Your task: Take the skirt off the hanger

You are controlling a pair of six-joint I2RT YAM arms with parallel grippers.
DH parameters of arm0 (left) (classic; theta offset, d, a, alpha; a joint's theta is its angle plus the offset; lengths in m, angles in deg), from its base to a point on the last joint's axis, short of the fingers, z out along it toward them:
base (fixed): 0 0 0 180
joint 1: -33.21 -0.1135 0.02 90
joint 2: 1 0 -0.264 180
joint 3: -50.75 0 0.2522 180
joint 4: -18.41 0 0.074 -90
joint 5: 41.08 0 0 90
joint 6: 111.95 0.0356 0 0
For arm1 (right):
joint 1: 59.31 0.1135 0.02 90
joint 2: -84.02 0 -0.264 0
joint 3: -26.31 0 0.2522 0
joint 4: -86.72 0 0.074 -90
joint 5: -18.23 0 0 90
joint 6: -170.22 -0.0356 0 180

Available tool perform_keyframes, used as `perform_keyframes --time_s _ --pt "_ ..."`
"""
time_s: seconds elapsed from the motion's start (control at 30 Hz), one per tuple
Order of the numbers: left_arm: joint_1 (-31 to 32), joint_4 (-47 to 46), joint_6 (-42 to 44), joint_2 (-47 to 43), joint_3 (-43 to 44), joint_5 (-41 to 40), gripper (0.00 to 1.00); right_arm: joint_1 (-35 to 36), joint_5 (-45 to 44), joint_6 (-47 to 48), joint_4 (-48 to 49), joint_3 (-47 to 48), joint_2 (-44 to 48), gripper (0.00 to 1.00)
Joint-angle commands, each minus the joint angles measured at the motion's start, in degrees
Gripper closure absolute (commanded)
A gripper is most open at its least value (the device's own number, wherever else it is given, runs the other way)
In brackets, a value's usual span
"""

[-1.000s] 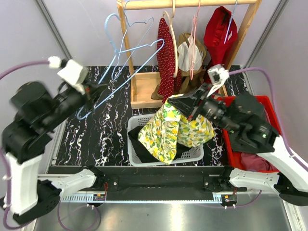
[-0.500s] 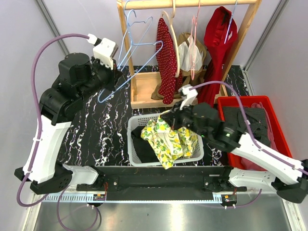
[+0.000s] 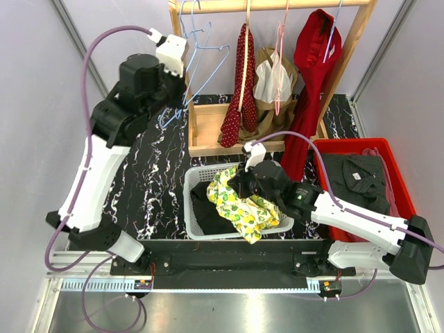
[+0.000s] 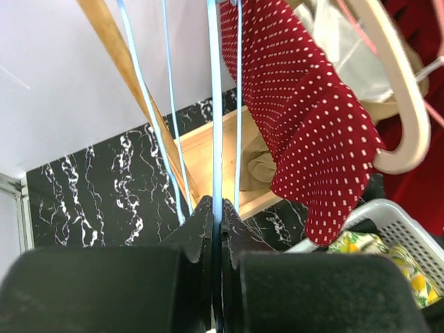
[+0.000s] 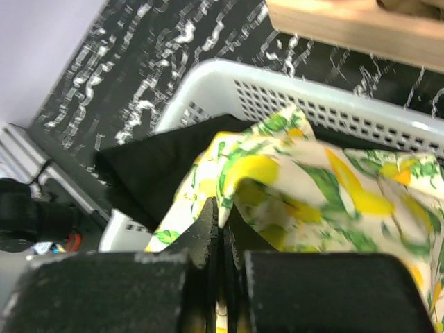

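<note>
The skirt (image 3: 246, 205), white with yellow lemons and green leaves, lies bunched over the front rim of the white basket (image 3: 189, 201). My right gripper (image 3: 239, 182) is shut on a fold of it. In the right wrist view the skirt (image 5: 326, 187) is pinched at the tips of the gripper (image 5: 220, 211), above the basket (image 5: 277, 83). High at the back left, my left gripper (image 3: 177, 97) is shut on a bare light-blue wire hanger (image 3: 208, 48), whose hook is up by the wooden rail. The left wrist view shows the hanger's wire (image 4: 213, 104) running straight up out of the closed gripper (image 4: 216, 208).
A wooden rack (image 3: 270, 5) holds a red polka-dot garment (image 3: 239, 83), a tan and white garment (image 3: 274, 83) and a red one (image 3: 316, 55). Dark clothing (image 3: 205, 208) lies in the basket. A red bin (image 3: 399, 182) with dark clothes stands at the right.
My left arm has moved the blue hanger back toward the rail. My right arm has carried the skirt down and left onto the basket, where it has bunched up.
</note>
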Motion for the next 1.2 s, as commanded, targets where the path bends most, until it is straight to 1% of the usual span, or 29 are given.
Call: perform_keyframes --time_s 0.0,0.23,0.33,0.5,0.83,1.07,1.17 --pt "-0.2 -4.1 -0.9 3.4 5.1 -5.0 1.0 0.0 -2.4 -1.5 5.9 -3.5 -0.4 1.0" --pt "-0.2 -5.9 0.2 9.8 11.2 -7.3 1.0 0.0 -3.5 -1.6 6.6 -7.3 -4.7 1.0" --pt "-0.2 -6.6 0.3 11.4 13.5 -7.8 1.0 0.0 -4.4 -2.0 6.4 -9.3 -4.6 1.0" --pt "-0.6 -7.6 0.6 14.2 15.5 -8.1 1.0 0.0 -4.2 -4.0 6.5 -13.2 -1.8 1.0" --pt "-1.2 -7.7 0.6 17.5 15.3 -9.9 1.0 0.0 -6.0 -5.2 4.6 -15.9 5.3 1.0" --pt "-1.2 -7.5 0.4 17.2 14.1 -11.6 1.0 -0.3 -6.8 -5.1 3.0 -15.3 7.0 1.0" --pt "-1.1 -6.6 0.5 16.1 12.2 -12.9 1.0 -0.4 -8.7 -4.0 1.4 -14.2 7.9 1.0"
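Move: My left hand holds the empty blue hanger. The rail spot for its hook lies about 30 cm ahead, some 6 cm right and 12 cm above; the other blue hanger is roughly 24 cm ahead, level sideways, and the red dotted garment about 24 cm ahead and 18 cm right. My right hand holds the lemon skirt over the white basket, whose middle is about 15 cm below and 1 cm ahead, level sideways; the black skirt in it lies some 8 cm left, level fore and aft. I push the held hanger about 10 cm forward to the rail with my left hand, dipping, rising some 3 cm, then sinking again, turning slightly counter-clockwise, grip kept. Meanwhile my right hand lowers the pinched lemon skirt about 10 cm into the basket, then drifts right and rises a little, still shut on the cloth. ##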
